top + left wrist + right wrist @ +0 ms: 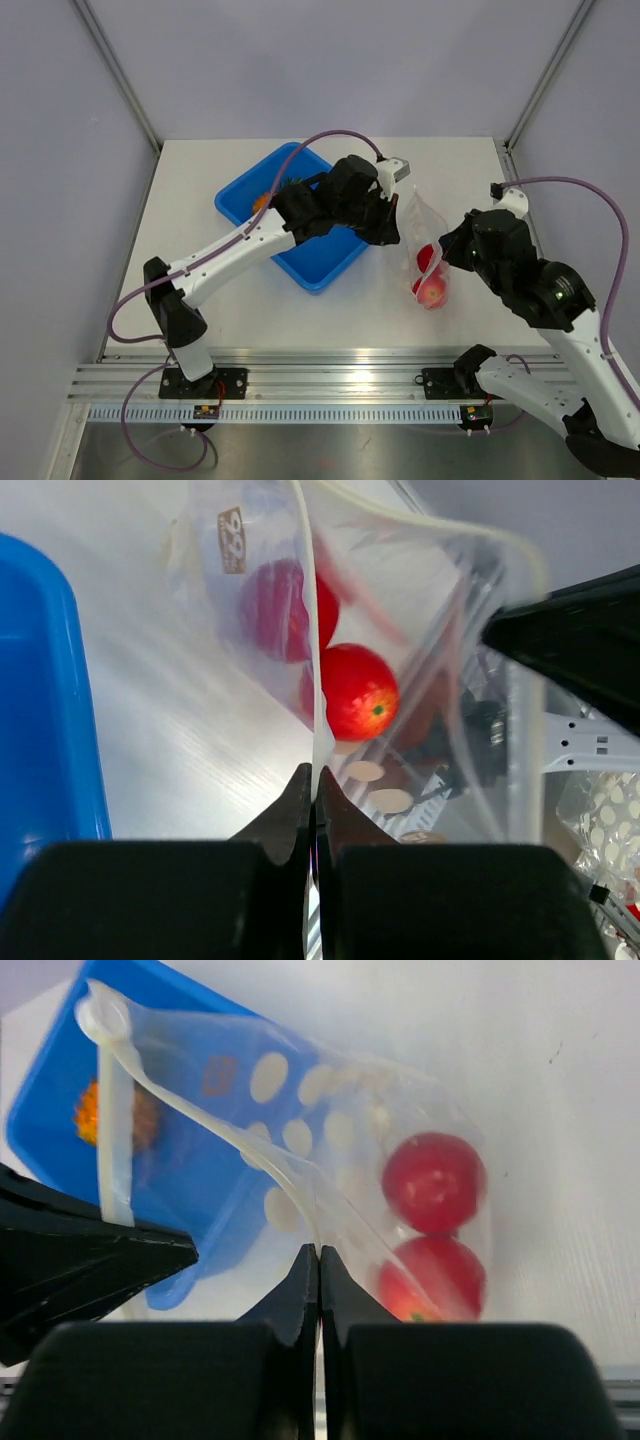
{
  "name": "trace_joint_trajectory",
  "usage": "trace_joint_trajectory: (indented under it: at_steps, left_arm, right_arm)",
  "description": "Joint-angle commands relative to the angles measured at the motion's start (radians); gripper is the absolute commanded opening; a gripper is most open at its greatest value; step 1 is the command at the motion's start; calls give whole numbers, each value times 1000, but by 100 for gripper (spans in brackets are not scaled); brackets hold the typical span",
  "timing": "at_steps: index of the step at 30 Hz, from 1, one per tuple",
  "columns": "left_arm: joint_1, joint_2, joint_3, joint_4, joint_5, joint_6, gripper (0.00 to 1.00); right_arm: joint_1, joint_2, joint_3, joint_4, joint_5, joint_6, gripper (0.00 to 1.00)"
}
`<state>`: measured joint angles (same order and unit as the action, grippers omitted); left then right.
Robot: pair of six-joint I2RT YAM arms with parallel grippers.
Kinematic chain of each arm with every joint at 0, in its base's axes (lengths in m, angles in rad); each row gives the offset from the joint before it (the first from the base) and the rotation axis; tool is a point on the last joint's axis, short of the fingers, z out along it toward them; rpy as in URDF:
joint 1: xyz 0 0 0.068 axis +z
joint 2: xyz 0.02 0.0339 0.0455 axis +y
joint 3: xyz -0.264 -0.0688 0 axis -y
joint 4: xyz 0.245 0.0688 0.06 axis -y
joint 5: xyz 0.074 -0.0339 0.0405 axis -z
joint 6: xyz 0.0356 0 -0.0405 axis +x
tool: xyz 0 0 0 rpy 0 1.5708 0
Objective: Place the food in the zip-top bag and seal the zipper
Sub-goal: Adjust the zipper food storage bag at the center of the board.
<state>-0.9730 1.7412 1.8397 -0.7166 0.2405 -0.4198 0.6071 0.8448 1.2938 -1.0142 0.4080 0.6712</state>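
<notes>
The clear zip-top bag [424, 232] hangs above the table right of the tray, with two red fruits [432, 290] low inside it. My left gripper [397, 222] is shut on one lip of its mouth [314, 776], and the fruits [357, 692] show beyond the fingertips. On the opposite lip, my right gripper [444, 255] is shut too [319, 1253]. The zipper [200, 1110] runs as a pale strip along the mouth, bowed open between the two grips. The orange pineapple [262, 200] lies in the blue tray [310, 270] and also shows through the bag in the right wrist view [88, 1115].
The blue tray [40, 710] sits just left of the bag, under my left arm. Grey walls and metal posts close in the back and sides of the white table [450, 170]. A metal rail [330, 375] runs along the near edge.
</notes>
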Motion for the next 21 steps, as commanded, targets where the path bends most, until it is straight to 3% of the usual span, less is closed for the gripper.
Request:
trace_joint_trajectory:
  at_steps: [1,8,17,21]
  left_arm:
    - [0,112,-33,23,28,-2,0]
    - [3,274,110,-145,26,174,0]
    - [53,198,90,-158,52,240,0]
    - [89,143,18,-101,172,245,0]
  right_arm:
    - [5,57,-124,14,37,10,0]
    - [6,60,-128,-8,77,10,0]
    - [6,100,-36,-32,98,-21,0]
    - [6,108,-25,-40,120,-12,0]
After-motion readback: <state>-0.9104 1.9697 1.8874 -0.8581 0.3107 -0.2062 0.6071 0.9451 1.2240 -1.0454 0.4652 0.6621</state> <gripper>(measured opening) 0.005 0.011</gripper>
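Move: I still pinch the open mouth of the zipper food storage bag, one side in each hand. The board under the bag lies some 29 cm below my left hand, 11 cm right of it and 2 cm forward; from my right hand, 31 cm down, 3 cm right and 2 cm forward. The two tomatoes hang in the bag about 17 cm above that spot. The blue bin is roughly 16 cm left of my left hand, 17 cm farther out and 26 cm below. I drop the bag towards the board with both hands pinched shut on its rim: my left plunges about 16 cm, its fingers tipping some 20 degrees further down, then climbs back about 5 cm while easing slightly forward. My right sinks only about 8 cm, fingers also tipping down, and comes back up about 3 cm. ##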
